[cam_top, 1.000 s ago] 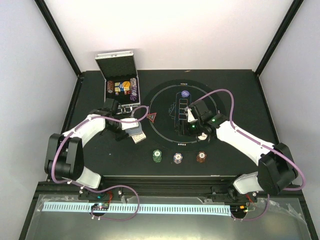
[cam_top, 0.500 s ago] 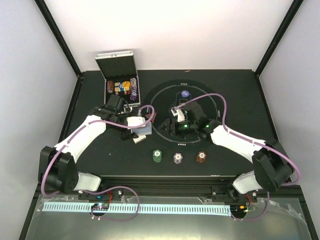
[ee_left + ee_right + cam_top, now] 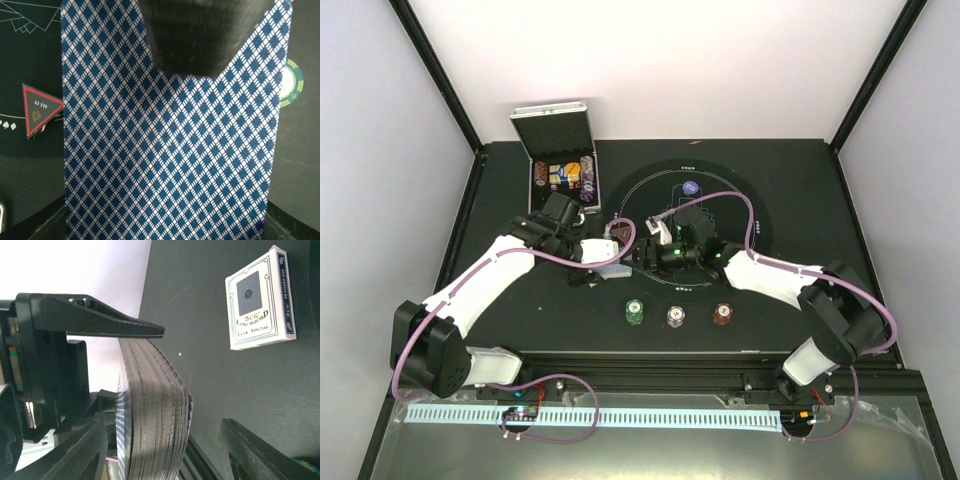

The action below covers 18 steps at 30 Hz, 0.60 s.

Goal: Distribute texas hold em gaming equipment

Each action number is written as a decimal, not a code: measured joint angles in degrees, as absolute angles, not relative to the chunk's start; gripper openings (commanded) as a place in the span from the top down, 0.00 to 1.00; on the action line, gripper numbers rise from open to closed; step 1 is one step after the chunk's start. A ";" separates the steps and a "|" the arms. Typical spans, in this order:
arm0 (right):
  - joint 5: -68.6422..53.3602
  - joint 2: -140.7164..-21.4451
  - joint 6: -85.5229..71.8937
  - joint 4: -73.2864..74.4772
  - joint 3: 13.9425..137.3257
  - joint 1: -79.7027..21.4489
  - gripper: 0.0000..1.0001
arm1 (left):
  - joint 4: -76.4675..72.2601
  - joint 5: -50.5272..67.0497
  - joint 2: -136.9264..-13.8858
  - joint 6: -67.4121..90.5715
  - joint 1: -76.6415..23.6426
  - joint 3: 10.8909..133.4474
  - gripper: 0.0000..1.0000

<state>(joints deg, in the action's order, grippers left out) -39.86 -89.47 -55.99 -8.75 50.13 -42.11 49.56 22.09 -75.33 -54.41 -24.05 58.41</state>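
My left gripper [image 3: 610, 256] is shut on a thick deck of playing cards [image 3: 618, 270] at the left rim of the round mat [image 3: 740, 215]. The deck's blue diamond back [image 3: 165, 150] fills the left wrist view, with a dark finger of my left gripper [image 3: 165, 222] over it at the top. My right gripper [image 3: 642, 256] has reached the deck. It is open, and the deck's edge [image 3: 155, 410] stands between the right gripper's [image 3: 162, 426] spread fingers without touching them. A red triangle token [image 3: 40, 109] lies on the mat beside the deck. Green [image 3: 636, 313], white [image 3: 676, 316] and brown-red [image 3: 722, 313] chip stacks stand nearer the front.
The silver case [image 3: 560, 165] stands open at the back left with more chips inside. A white card box [image 3: 260, 297] lies on the table left of the deck. A blue button [image 3: 691, 187] rests at the far side of the mat.
My left arm carried the deck to the right, up to the mat's rim. My right arm swung left from the mat's middle and brought its open fingers round the deck.
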 measured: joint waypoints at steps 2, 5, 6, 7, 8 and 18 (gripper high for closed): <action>-40.07 -90.15 -56.73 -9.76 50.22 -42.28 0.47 | 49.76 22.09 -74.98 -54.26 -24.36 58.54 0.98; -40.53 -91.33 -58.26 -11.75 50.43 -42.74 0.61 | 49.76 22.09 -74.94 -54.11 -24.73 58.85 0.99; -40.71 -91.74 -59.05 -12.60 50.46 -42.96 0.66 | 49.76 22.09 -74.94 -54.02 -24.82 58.85 0.98; -40.91 -92.07 -59.22 -13.19 50.52 -43.18 0.71 | 49.78 22.09 -74.94 -53.93 -24.91 58.85 0.98; -41.08 -92.42 -59.72 -14.02 50.57 -43.42 0.76 | 49.80 22.09 -74.94 -53.89 -25.02 58.85 0.98; -42.63 -93.30 -64.73 -21.58 49.98 -44.36 0.99 | 50.81 22.46 -72.16 -52.23 -25.47 58.89 0.01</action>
<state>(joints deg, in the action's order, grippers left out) -42.63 -93.30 -64.73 -21.58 49.98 -44.36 50.81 22.46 -72.16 -52.23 -25.47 58.89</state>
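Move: The left hand still holds the blue card deck, its middle about 2 cm to that hand's right and 1 cm below. From the right hand, whose open fingers already straddle the deck, it lies about 4 cm left and 1 cm lower. From the right hand too, the card box lies 8 cm left, 4 cm back; the all-in triangle 2 cm left, 6 cm ahead; the green chips straight back 12 cm. All three are some 15 cm below. The right hand eases about 2.5 cm left, pinching the deck, then rises slightly; the left fingers open. ##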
